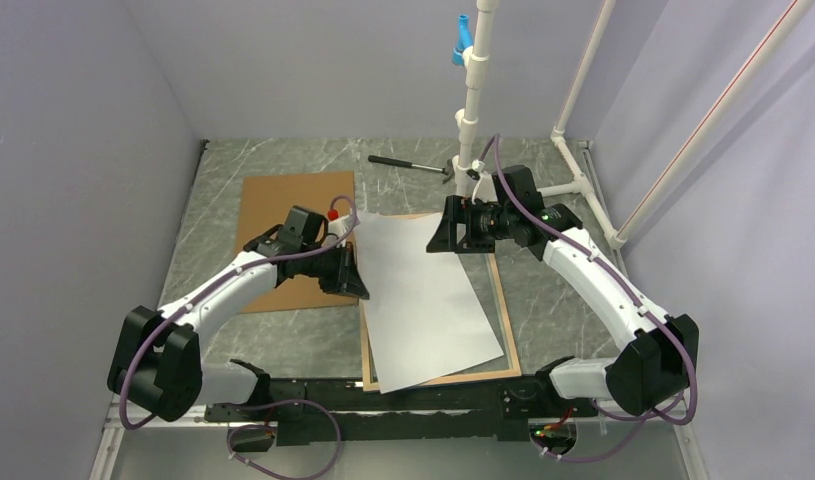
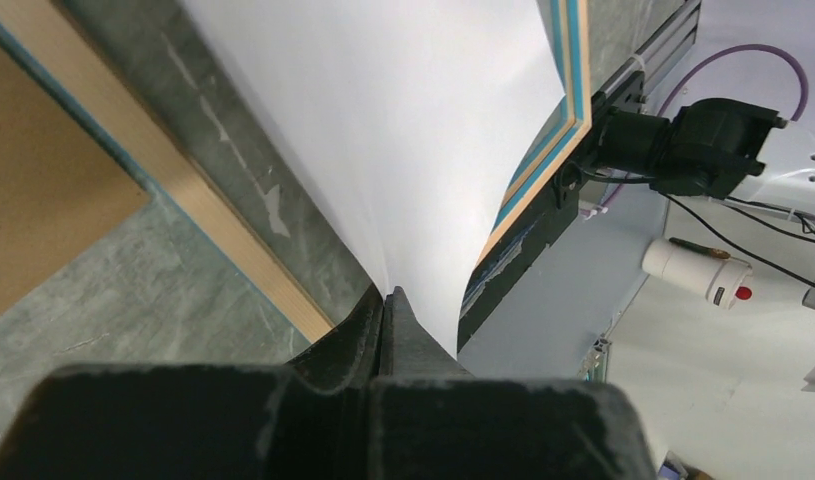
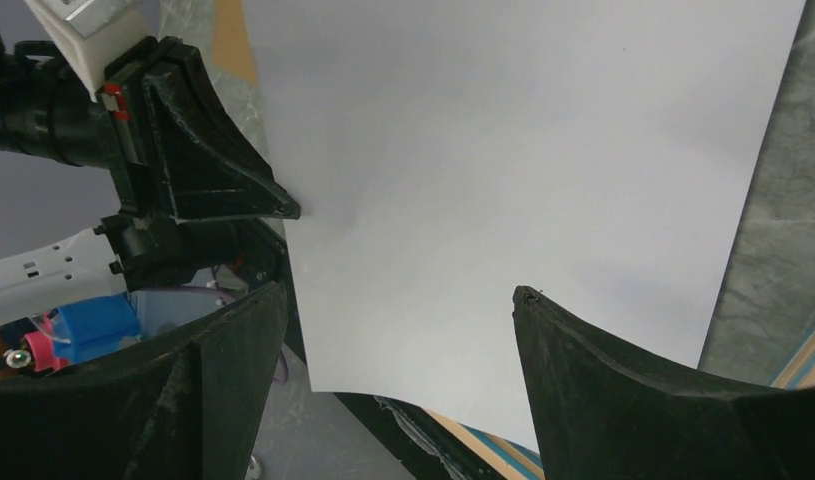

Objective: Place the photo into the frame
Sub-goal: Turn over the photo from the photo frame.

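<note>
The photo (image 1: 428, 300) lies white back up, askew over the frame (image 1: 504, 310), whose light wood back faces up on the table. My left gripper (image 1: 361, 285) is shut on the photo's left edge; in the left wrist view the jaws (image 2: 388, 295) pinch the white sheet (image 2: 403, 130), which curves upward, with the frame's wood rail (image 2: 213, 220) beside it. My right gripper (image 1: 445, 235) is open at the photo's far edge. In the right wrist view its fingers (image 3: 398, 290) stand wide apart over the white sheet (image 3: 503, 150), holding nothing. The frame's turquoise edge (image 3: 483, 435) shows below.
A plain brown backing board (image 1: 298, 240) lies on the table left of the frame, under my left arm. A black hammer (image 1: 408, 165) lies at the back. A white pipe stand (image 1: 473, 120) rises behind my right gripper. Grey walls enclose the table.
</note>
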{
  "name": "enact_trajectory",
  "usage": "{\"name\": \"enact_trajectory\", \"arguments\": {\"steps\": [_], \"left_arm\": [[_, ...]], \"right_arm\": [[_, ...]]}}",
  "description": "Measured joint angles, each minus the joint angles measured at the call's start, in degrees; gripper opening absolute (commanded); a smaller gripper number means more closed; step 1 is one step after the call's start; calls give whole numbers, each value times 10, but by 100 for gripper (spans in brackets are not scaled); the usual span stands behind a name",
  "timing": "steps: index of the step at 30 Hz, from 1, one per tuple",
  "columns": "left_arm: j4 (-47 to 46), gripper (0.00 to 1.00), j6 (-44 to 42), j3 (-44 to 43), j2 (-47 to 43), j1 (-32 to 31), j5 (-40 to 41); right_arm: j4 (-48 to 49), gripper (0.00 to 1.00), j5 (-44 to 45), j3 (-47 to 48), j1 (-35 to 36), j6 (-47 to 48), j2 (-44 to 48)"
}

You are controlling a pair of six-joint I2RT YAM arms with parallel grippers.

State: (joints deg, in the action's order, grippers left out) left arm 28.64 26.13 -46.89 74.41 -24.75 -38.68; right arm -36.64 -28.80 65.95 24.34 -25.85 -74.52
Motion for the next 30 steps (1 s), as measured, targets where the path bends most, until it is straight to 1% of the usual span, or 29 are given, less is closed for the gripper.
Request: {"name": "enact_trajectory", "arguments": {"steps": [8,17,30], "left_arm": [[2,0,-16,-35,11,-4,-21],[12,0,-47,-87,97,-5,-32],[0,0,-52,-125,173,-30,-35]], "right_arm": [[-5,85,0,5,-3,2,4],[-7,85,0,6,-7,7,4],[-7,85,0,6,-12,10,4]]}}
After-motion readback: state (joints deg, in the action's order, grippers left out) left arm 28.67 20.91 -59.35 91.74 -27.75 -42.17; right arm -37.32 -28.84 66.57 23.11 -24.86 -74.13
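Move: The left gripper already pinches the photo's left edge, white back up, about 12 cm above the table. The photo frame's middle lies some 13 cm to its right, 7 cm ahead and 12 cm below; the frame's left rail is about 2 cm to its left and 6 cm ahead, and the brown board some 18 cm left and 17 cm ahead. The open right gripper hovers roughly 20 cm above the frame's middle, which is about 2 cm to its left and level ahead. Keep the photo's left edge pinched and carry it with the left gripper to the right and forward, about 5 cm in all, in towards the frame's middle. Lift it by 1 to 2 cm first, then lower it some 3 cm while the wrist turns clockwise by about 10 degrees. Don't open the fingers. ##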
